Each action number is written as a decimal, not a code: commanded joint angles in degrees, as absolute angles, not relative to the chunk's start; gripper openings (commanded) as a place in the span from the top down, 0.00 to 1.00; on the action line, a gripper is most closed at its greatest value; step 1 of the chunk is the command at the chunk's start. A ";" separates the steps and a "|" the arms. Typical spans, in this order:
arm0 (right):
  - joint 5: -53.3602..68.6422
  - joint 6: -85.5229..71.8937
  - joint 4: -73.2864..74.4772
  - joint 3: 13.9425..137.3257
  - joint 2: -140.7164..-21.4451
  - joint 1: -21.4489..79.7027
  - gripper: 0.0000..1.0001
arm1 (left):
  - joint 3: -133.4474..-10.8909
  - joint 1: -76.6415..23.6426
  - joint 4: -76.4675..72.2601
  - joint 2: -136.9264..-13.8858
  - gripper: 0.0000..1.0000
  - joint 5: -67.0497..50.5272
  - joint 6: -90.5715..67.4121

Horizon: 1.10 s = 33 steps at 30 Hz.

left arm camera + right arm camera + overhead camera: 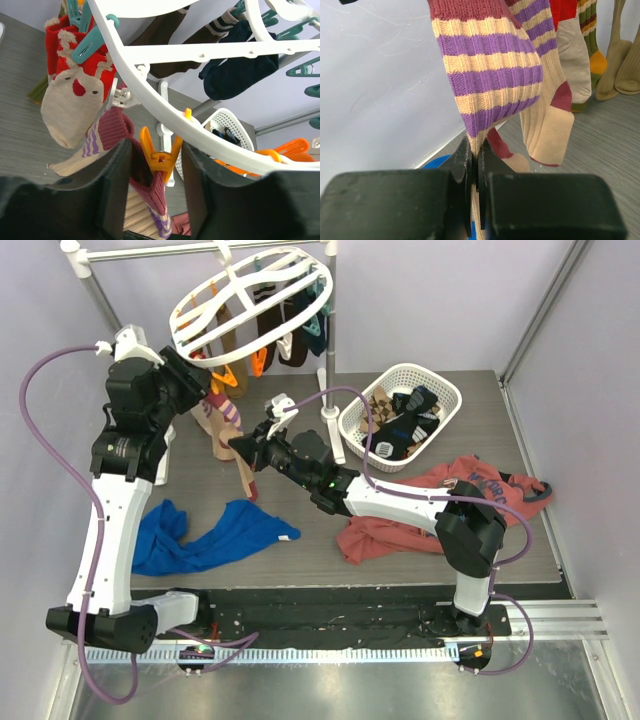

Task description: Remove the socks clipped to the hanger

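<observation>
The white oval hanger [180,318] hangs from the rail with several socks clipped under it. My left gripper [200,375] is up at its rim [150,90]. Its jaws [156,146] straddle an orange clip [160,155] with small gaps on both sides. That clip pinches the maroon cuff of a purple-and-cream striped sock [112,130]. Lower down, my right gripper [243,447] is shut on the same sock's [490,65] middle. A red-and-beige face sock [70,105] and a navy sock [240,70] hang nearby.
A white lattice basket [440,385] with several socks in it stands at the back right. A blue shirt [215,535] lies front left and a red shirt [400,525] front right. The metal rail stand's pole [330,370] rises between hanger and basket.
</observation>
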State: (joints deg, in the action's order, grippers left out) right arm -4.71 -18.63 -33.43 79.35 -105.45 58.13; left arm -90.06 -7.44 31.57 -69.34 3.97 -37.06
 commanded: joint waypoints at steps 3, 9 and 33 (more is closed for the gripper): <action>-3.78 -19.07 -37.27 80.25 -102.57 58.45 0.99 | -90.00 -7.30 27.16 -69.78 0.68 3.87 -36.39; -4.13 -19.16 -37.27 79.81 -102.48 58.53 0.99 | -90.79 -7.29 27.42 -69.96 1.00 4.31 -35.86; -19.78 -24.35 -12.40 64.77 -79.36 34.03 0.96 | -90.36 -7.21 25.76 -68.03 0.98 -1.93 -30.32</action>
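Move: The orange clip holding the cuff of the striped sock sits between the left hand's open fingers, about 1 cm ahead and level. The other striped sock hangs some 5 cm ahead, 6 cm left and 9 cm below that hand; the reindeer sock some 13 cm ahead, 9 cm left, 5 cm below. The right hand already grips the striped sock; from it the basket lies roughly 17 cm ahead, 34 cm right, 27 cm below, the clip about 7 cm ahead, 3 cm left, 12 cm above. The left hand, all but staying in place, shuts its half-open fingers on the handles of the orange clip and keeps them squeezed while the right hand waits with its grip on the striped sock. After about half a second the right hand dips a little, then pulls the sock away from the hanger, sweeping ever faster some 22 cm to the right, bending forward about 7 cm and slightly up towards the basket, and swinging about 30 degrees clockwise. ##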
